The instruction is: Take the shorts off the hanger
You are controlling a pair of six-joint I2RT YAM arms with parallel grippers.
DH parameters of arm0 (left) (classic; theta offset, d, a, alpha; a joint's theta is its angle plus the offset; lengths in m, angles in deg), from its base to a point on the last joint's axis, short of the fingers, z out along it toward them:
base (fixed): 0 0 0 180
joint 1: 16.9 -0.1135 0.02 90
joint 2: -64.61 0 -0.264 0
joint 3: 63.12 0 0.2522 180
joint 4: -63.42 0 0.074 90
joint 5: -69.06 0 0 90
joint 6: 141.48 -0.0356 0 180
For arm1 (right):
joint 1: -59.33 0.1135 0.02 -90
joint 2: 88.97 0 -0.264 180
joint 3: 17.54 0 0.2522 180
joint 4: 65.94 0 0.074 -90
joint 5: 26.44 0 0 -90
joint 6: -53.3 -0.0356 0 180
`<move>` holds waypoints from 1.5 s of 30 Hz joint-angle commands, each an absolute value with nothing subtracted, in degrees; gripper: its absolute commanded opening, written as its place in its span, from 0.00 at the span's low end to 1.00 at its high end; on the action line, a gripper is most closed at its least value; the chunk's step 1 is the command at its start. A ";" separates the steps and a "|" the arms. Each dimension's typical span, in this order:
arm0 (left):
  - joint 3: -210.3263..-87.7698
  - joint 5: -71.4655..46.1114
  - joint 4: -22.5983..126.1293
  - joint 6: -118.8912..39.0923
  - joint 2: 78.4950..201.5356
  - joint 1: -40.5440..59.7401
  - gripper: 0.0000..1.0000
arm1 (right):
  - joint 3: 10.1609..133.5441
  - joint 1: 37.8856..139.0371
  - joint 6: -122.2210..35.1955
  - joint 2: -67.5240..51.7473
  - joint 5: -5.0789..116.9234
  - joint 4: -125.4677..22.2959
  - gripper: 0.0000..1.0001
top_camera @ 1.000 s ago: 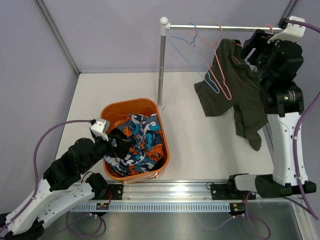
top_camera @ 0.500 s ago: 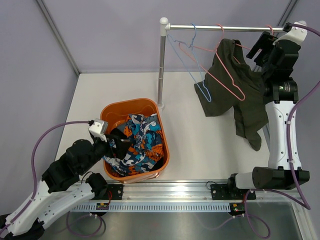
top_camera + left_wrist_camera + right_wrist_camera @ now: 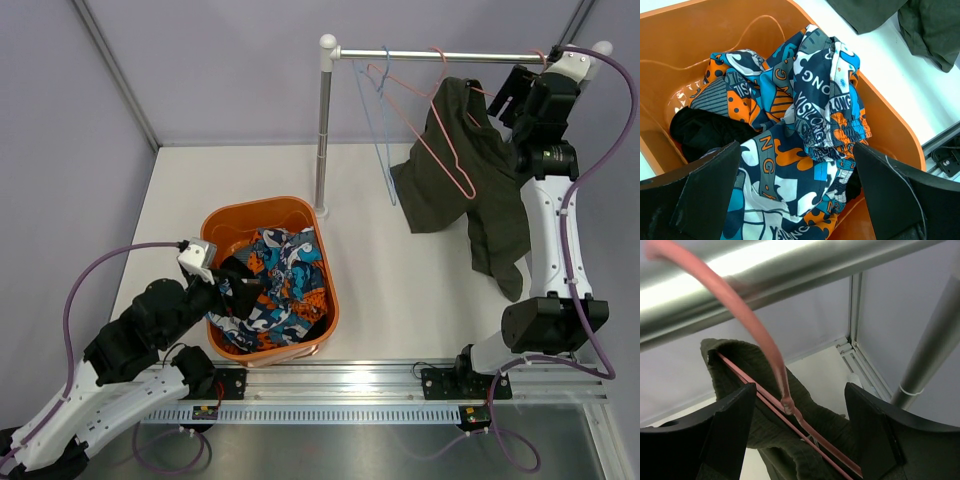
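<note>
Dark olive shorts (image 3: 470, 175) hang over a pink hanger (image 3: 480, 93) hooked on the steel rail (image 3: 440, 54) at the back right. My right gripper (image 3: 507, 95) is up at the rail beside them. In the right wrist view my right gripper (image 3: 799, 412) is open, the pink hanger's neck (image 3: 776, 367) runs between its fingers without touching either, and the shorts (image 3: 790, 455) hang below. My left gripper (image 3: 795, 165) is open and empty over patterned shorts (image 3: 812, 100) in the orange basket (image 3: 890, 125).
An empty pink hanger (image 3: 432, 130) and a blue hanger (image 3: 374, 120) hang on the rail to the left of the shorts. The rail's upright pole (image 3: 322, 130) stands behind the orange basket (image 3: 228, 216). Purple walls close in at the back and sides.
My right arm has come down and drawn its gripper in to the rail at the hanger's hook. The two empty hangers have swung on the rail. The left arm has barely moved.
</note>
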State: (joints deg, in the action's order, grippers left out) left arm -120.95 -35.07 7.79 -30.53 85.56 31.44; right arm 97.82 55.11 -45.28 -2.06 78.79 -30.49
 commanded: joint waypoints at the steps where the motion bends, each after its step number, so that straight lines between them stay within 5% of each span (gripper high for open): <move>1: -120.74 -34.47 10.29 -31.44 84.47 31.70 0.99 | 99.75 54.24 -44.69 -1.70 77.10 -33.72 0.79; 19: -120.74 -34.38 10.11 -31.44 84.74 31.79 0.99 | 96.15 54.24 -46.98 -5.82 72.00 -35.04 0.42; 35: -120.65 -34.47 10.20 -31.44 84.65 31.96 0.99 | 97.82 54.24 -47.25 -4.42 70.68 -33.37 0.34; 45: -120.65 -34.65 10.11 -31.35 84.65 32.23 0.99 | 98.61 54.24 -46.89 -1.96 69.45 -32.41 0.37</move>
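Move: The neck of the pink hanger carrying the green shorts is between the right gripper's open fingertips: about 2 cm ahead, 1 cm left, level. The rod crosses some 6 cm straight above the fingers. From the same hand, the shorts' middle hangs roughly 4 cm ahead, 7 cm left and 20 cm below; the empty pink hanger is level ahead, 15 cm left and 10 cm lower. From the left hand the neck is about 32 cm ahead, 49 cm right, 18 cm above. Narrow the right gripper's fingers around the pink hanger's neck, just below the rod, to under half their starting gap without shutting them. Ease the hand about 1 cm forward and down, then back and up by some 2 cm while edging about 2 cm left in all; finish with a small push forward and down. Let the wrist turn about 7 degrees counter-clockwise. ##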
